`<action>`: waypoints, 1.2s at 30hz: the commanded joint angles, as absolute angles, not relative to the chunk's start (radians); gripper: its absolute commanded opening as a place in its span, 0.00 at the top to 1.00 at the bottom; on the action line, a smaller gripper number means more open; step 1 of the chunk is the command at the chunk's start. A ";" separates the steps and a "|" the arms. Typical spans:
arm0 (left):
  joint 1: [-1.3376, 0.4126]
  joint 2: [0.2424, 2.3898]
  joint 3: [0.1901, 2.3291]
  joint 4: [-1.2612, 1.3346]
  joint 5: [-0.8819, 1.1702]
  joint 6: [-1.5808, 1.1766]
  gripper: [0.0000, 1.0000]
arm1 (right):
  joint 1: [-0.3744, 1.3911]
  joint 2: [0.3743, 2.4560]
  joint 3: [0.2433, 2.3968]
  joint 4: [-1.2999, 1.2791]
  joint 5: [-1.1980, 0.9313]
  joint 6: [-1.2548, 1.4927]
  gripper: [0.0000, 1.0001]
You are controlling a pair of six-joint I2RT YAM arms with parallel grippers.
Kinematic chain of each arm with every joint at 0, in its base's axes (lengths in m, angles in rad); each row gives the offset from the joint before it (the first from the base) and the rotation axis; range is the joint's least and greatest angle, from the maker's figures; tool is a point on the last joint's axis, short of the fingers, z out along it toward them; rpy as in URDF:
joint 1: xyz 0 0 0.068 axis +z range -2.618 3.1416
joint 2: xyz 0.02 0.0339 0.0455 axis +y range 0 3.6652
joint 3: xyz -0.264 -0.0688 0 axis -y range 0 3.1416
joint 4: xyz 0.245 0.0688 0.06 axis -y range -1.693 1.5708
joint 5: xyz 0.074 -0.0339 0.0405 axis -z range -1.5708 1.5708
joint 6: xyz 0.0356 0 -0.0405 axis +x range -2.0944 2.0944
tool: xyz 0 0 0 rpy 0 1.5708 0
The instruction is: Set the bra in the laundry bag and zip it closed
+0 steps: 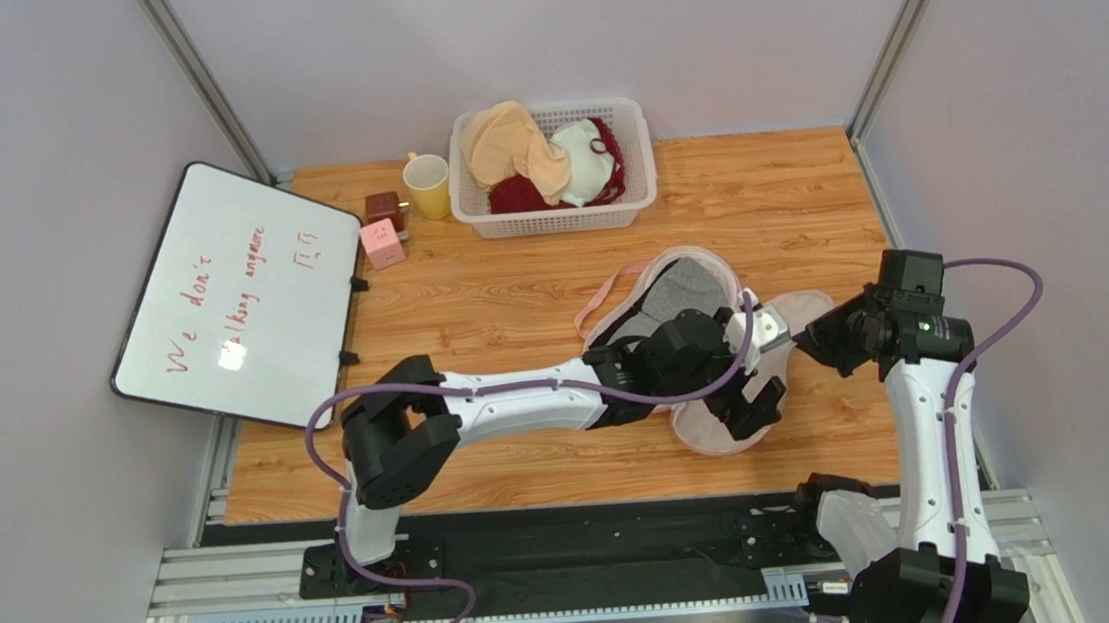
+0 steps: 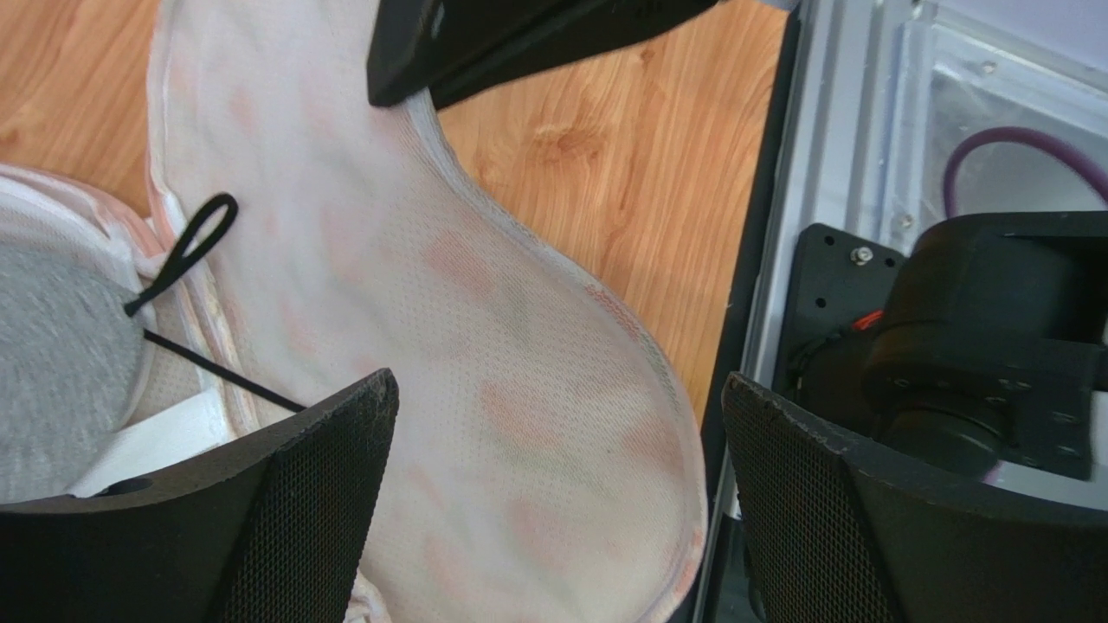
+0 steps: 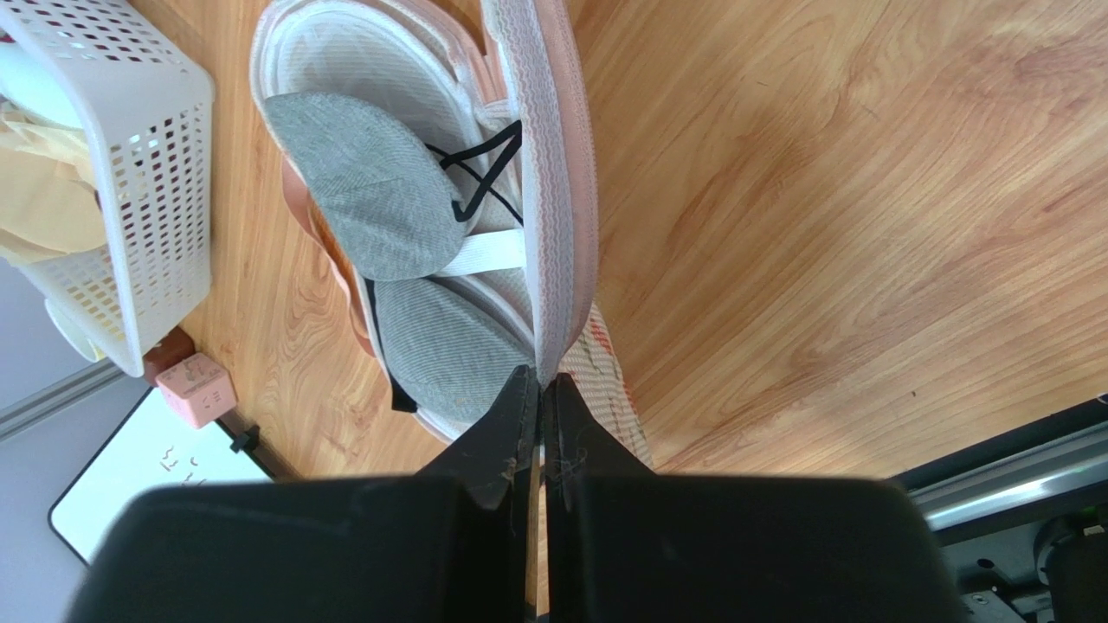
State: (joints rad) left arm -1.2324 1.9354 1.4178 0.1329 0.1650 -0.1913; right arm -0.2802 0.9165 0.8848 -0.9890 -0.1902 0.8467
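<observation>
The laundry bag [image 1: 701, 272] lies open in the middle of the table, its cream printed flap [image 3: 559, 169] stood up on edge. The grey bra [image 3: 368, 182] sits inside, both cups showing, with a black strap loop [image 2: 195, 240] over the mesh lining [image 2: 520, 338]. My right gripper [image 3: 540, 379] is shut on the flap's pink-edged rim and holds it up. Over the bag's near lobe my left gripper [image 2: 557, 390] hangs open, nothing between its fingers [image 2: 306, 506]. In the top view the left gripper [image 1: 746, 397] covers part of the bag, and the right gripper [image 1: 794, 336] is at the bag's right side.
At the back stands a white slatted basket [image 1: 556, 218] with beige and white-and-red garments. A yellow cup [image 1: 428, 187], a brown cube [image 1: 386, 206] and a pink cube [image 1: 381, 244] stand to its left. A whiteboard [image 1: 235, 294] overhangs the left edge. The metal rail [image 2: 845, 156] runs close in front of the bag's near lobe.
</observation>
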 commanded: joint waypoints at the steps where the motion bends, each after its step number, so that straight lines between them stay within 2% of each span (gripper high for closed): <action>1: -1.249 1.986 1.471 0.095 0.068 -0.156 0.00 | -0.275 0.917 0.943 -0.993 -0.230 0.891 1.00; 5: -1.249 2.009 1.511 0.058 0.031 -0.146 0.00 | -0.265 0.914 0.959 -1.000 -0.224 0.900 1.00; 8: -1.249 2.017 1.526 0.052 0.040 -0.146 0.07 | -0.264 0.911 0.962 -1.005 -0.222 0.907 1.00; 11: -1.250 2.031 1.545 0.037 0.029 -0.147 0.30 | -0.261 0.910 0.962 -1.006 -0.227 0.908 1.00; 14: -1.249 2.036 1.574 0.005 0.005 -0.159 0.77 | -0.259 0.904 0.957 -1.005 -0.224 0.899 1.00; 15: -1.246 2.033 1.580 -0.041 0.003 -0.172 1.00 | -0.258 0.905 0.956 -1.005 -0.219 0.897 1.00; 22: -1.194 1.961 1.572 -0.080 0.072 -0.236 1.00 | -0.244 0.903 0.950 -0.974 -0.204 0.839 1.00; 24: -1.164 1.921 1.548 -0.054 0.095 -0.250 1.00 | -0.242 0.903 0.950 -0.953 -0.215 0.802 0.95; 25: -1.154 1.905 1.517 -0.042 0.112 -0.259 1.00 | -0.239 0.907 0.951 -0.919 -0.227 0.779 0.91; 26: -1.131 1.878 1.500 -0.031 0.123 -0.265 1.00 | -0.239 0.911 0.956 -0.901 -0.247 0.729 0.82; 28: -1.105 1.852 1.459 -0.006 0.149 -0.279 1.00 | -0.227 0.923 0.969 -0.861 -0.278 0.689 0.70; 29: -1.089 1.830 1.447 0.020 0.159 -0.293 1.00 | -0.221 0.926 0.974 -0.847 -0.291 0.652 0.54; 32: -1.037 1.804 1.404 0.064 0.199 -0.314 1.00 | -0.186 0.917 0.988 -0.804 -0.273 0.615 0.33; 36: -0.980 1.787 1.349 0.118 0.229 -0.344 1.00 | -0.147 0.894 0.976 -0.711 -0.287 0.549 0.26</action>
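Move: The rim of the bag's lifted lid, on its near side, is about 3 cm below the left fingers and 2 cm farther forward, neither left nor right. The bra in the open bag lies some 13 cm ahead of that hand, 10 cm left and 12 cm lower; the right gripper, holding the lid, is roughly 8 cm ahead and 5 cm right. From the right hand the near rim is about 6 cm back, 5 cm left and 3 cm down. Dipping about 4 cm with its fingers open and easing slightly forward, the left hand closes on the near lid rim and pinches it. It then swings forward and left towards the bra, rising about 5 cm. The right hand holds the lid nearly still, then opens and lets go as it rises and goes forward some 3 cm. ##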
